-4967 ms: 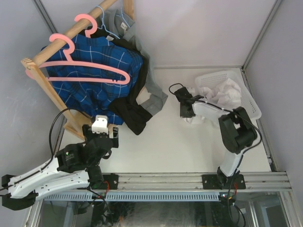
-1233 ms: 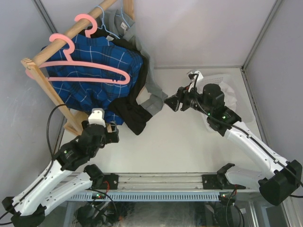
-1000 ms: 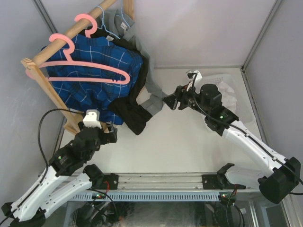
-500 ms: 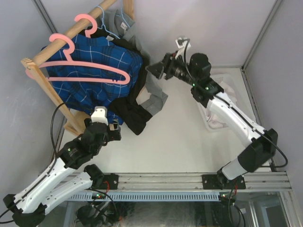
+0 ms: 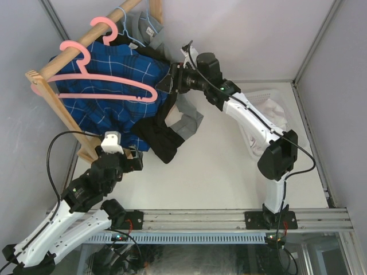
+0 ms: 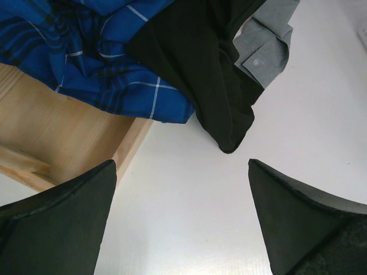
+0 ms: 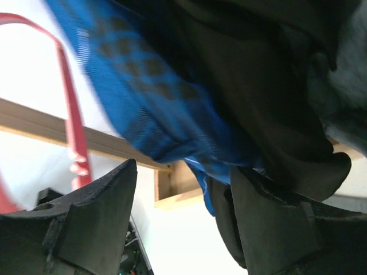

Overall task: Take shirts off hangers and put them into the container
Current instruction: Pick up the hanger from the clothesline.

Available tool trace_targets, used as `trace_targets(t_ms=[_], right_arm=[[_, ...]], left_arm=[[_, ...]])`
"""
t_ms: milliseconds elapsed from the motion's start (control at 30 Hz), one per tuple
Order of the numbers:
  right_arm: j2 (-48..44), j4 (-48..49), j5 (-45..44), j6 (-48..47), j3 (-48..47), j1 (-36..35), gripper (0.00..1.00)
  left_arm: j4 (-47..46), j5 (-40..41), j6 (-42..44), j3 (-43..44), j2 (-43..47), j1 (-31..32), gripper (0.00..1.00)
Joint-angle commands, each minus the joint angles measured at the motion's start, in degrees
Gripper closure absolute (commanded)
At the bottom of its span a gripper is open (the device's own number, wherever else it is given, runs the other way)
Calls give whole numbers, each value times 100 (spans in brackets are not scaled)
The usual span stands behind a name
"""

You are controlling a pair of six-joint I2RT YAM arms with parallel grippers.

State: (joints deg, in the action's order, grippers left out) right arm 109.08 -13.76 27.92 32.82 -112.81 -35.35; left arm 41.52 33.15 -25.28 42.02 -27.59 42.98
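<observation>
The blue plaid shirt (image 5: 109,109), black shirt (image 5: 160,137) and grey shirt (image 5: 186,117) hang on the wooden rack. A bare pink hanger (image 5: 109,80) lies across the plaid; a second pink hook (image 5: 106,26) and a light-blue wire hanger (image 5: 131,31) sit higher on the bar. My right gripper (image 5: 165,83) is open at the plaid's right edge; in its wrist view the plaid hem (image 7: 172,132) hangs just above the gap between its fingers (image 7: 183,166). My left gripper (image 5: 121,150) is open over bare table by the black shirt's tip (image 6: 229,143). The white shirt (image 5: 274,112) lies in the container (image 5: 269,93).
The wooden rack (image 5: 57,109) stands at the far left, and its base (image 6: 69,137) is just left of my left gripper. The right arm (image 5: 246,114) stretches across the container's near side. Grey walls close the table at back and sides.
My right arm has swung up and left from beside the grey shirt to the plaid on the rack, its jaws much wider. My left gripper has shifted slightly near the rack base.
</observation>
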Motion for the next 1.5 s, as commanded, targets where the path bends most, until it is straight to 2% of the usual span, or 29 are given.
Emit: trace_targets(t_ms=[0,200,333,500,667,833,967,1133,1467], right_arm=[[91,-115,-768,-197,-357,-173,30],[448,258,-652,-580,-868,-346,25],[522,312,-946,-1421,-1255,-595,24],[401,724,-1042,-2654,-1082,-779,23],[126,691,-1354,-3157,-707,-861,24],[-85,891,-855,-3510,-460,-707,17],[-226,351,-669,-3585,-750,-582,17],[-886,1327,44,-3781,174,-453,15],[-110,833,974,-3650,-1238,-169,15]], left_arm=[[-199,-97,95,-61,-90,-27,0],[-162,-129,102,-39,-69,-27,0],[-177,-89,85,-57,82,-27,0],[-190,-115,75,-62,145,-27,0],[-179,-123,80,-62,101,-27,0],[-172,-160,76,-54,23,-27,0],[-136,-100,76,-40,-9,-27,0],[-135,-61,67,-44,4,-27,0],[-118,-28,58,-36,-21,-27,0]])
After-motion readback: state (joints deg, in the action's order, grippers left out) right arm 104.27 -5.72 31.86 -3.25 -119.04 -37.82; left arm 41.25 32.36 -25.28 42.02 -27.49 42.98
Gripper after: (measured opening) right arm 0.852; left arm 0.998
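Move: The right gripper is up beside the hanging shirts. The hook of the plaid shirt's pink hanger lies about 13 cm to its left, 8 cm ahead and 14 cm above. Nearer the robot on the rod, the empty pink hanger centres some 19 cm left, level in reach and about 3 cm up. The black shirt's blue hanger is roughly 8 cm left, 10 cm ahead and 10 cm up. From the left gripper, that hook lies about 27 cm ahead, 2 cm left and 29 cm above. Dip the right gripper a little, then work it about 5 cm left against the hanging plaid shirt. Draw it back out to the right and slightly towards the robot while lifting, to finish some 12 cm higher. Tip the wrist up nearly 50 degrees throughout so the fingers face the rod, and spread them wider, taking hold of nothing. ##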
